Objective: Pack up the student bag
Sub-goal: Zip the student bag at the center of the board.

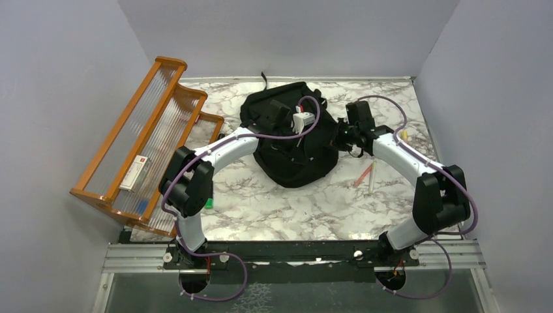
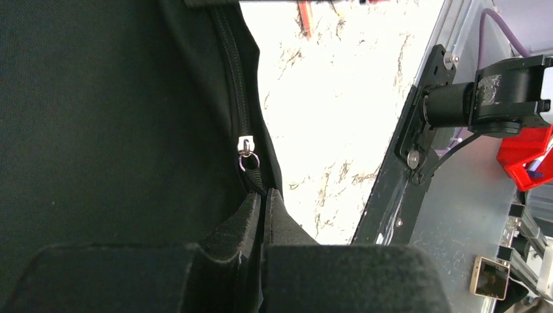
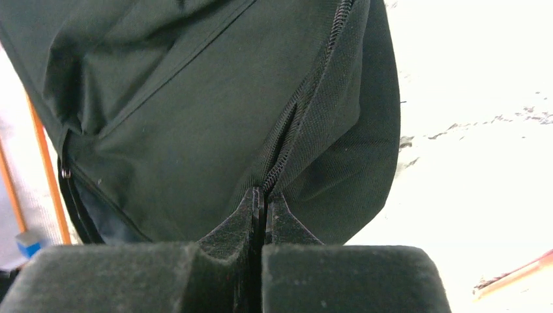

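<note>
The student bag [image 1: 293,156] is a black fabric backpack lying in the middle of the marble table. My left arm reaches over it, and the left gripper [image 1: 295,130] sits on top of the bag. In the left wrist view the left gripper [image 2: 264,195] is shut on the black zipper pull tab [image 2: 255,175], which hangs from the silver slider [image 2: 245,145]. My right gripper [image 1: 340,138] is at the bag's right side. In the right wrist view the right gripper [image 3: 264,194] is shut on the bag's fabric edge beside a partly parted zipper [image 3: 287,137].
A wooden rack [image 1: 140,130] leans at the left with a small box [image 1: 135,173] in it. Two pens [image 1: 365,175] lie on the table right of the bag. A small green object [image 1: 209,203] lies by the left arm. Grey walls enclose the table.
</note>
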Controlling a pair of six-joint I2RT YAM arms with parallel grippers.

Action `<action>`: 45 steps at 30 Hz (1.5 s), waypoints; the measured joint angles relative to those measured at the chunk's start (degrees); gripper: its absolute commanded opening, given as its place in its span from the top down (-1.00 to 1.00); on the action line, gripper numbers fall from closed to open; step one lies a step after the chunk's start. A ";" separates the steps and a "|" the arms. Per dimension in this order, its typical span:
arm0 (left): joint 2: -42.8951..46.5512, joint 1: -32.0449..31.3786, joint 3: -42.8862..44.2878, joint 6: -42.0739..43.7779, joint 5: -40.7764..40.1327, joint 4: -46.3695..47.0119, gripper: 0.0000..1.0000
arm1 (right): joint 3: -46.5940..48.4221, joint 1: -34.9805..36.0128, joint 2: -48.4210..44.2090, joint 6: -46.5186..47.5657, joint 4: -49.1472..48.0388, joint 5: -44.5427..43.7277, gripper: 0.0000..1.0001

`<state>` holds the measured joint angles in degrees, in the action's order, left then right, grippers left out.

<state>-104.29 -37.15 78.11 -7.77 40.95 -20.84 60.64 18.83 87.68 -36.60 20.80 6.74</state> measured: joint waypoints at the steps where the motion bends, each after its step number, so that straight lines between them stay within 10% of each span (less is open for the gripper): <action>1: 0.00 0.00 0.00 0.02 -0.02 0.02 1.00 | 0.66 -0.46 0.79 0.61 0.04 -0.24 0.99; 15: 0.00 0.00 -0.31 0.61 -0.59 0.63 1.00 | 13.77 -9.60 11.56 8.17 -0.15 0.81 0.96; 23: -0.42 0.00 -0.22 1.68 -2.43 0.63 1.00 | 16.98 -10.58 11.78 9.90 1.86 0.22 0.11; 45: -7.39 0.00 6.51 2.71 -2.82 0.50 1.00 | -15.32 -1.73 -15.54 -16.48 -6.86 9.75 -0.14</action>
<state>-111.68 -37.15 84.62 -5.06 38.13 -20.34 45.32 17.10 72.14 -53.08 13.93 16.49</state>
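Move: The zipper slider sits just off the left fingertips, which already hold its cord pull, some 2 cm to that hand's right and a touch lower. From the right hand, which already pinches the bag's zipper edge, the slider lies about 8 cm back and 7 cm left, roughly level. The orange stick lies about 10 cm back and 10 cm right of the right hand, on the table some 10 cm lower; the white stick is about 3 cm farther right. The bag's zipper edge, still pinched by the right fingers, is drawn forward and to the right, away from the slider, by about 11 cm; the right hand then opens, lets go and arcs up and back some 15 cm, then down and leftward, to end open beside the slider. The left hand keeps its grip on the pull, first nearly still, then easing about 3 cm forward, down and slightly right. ##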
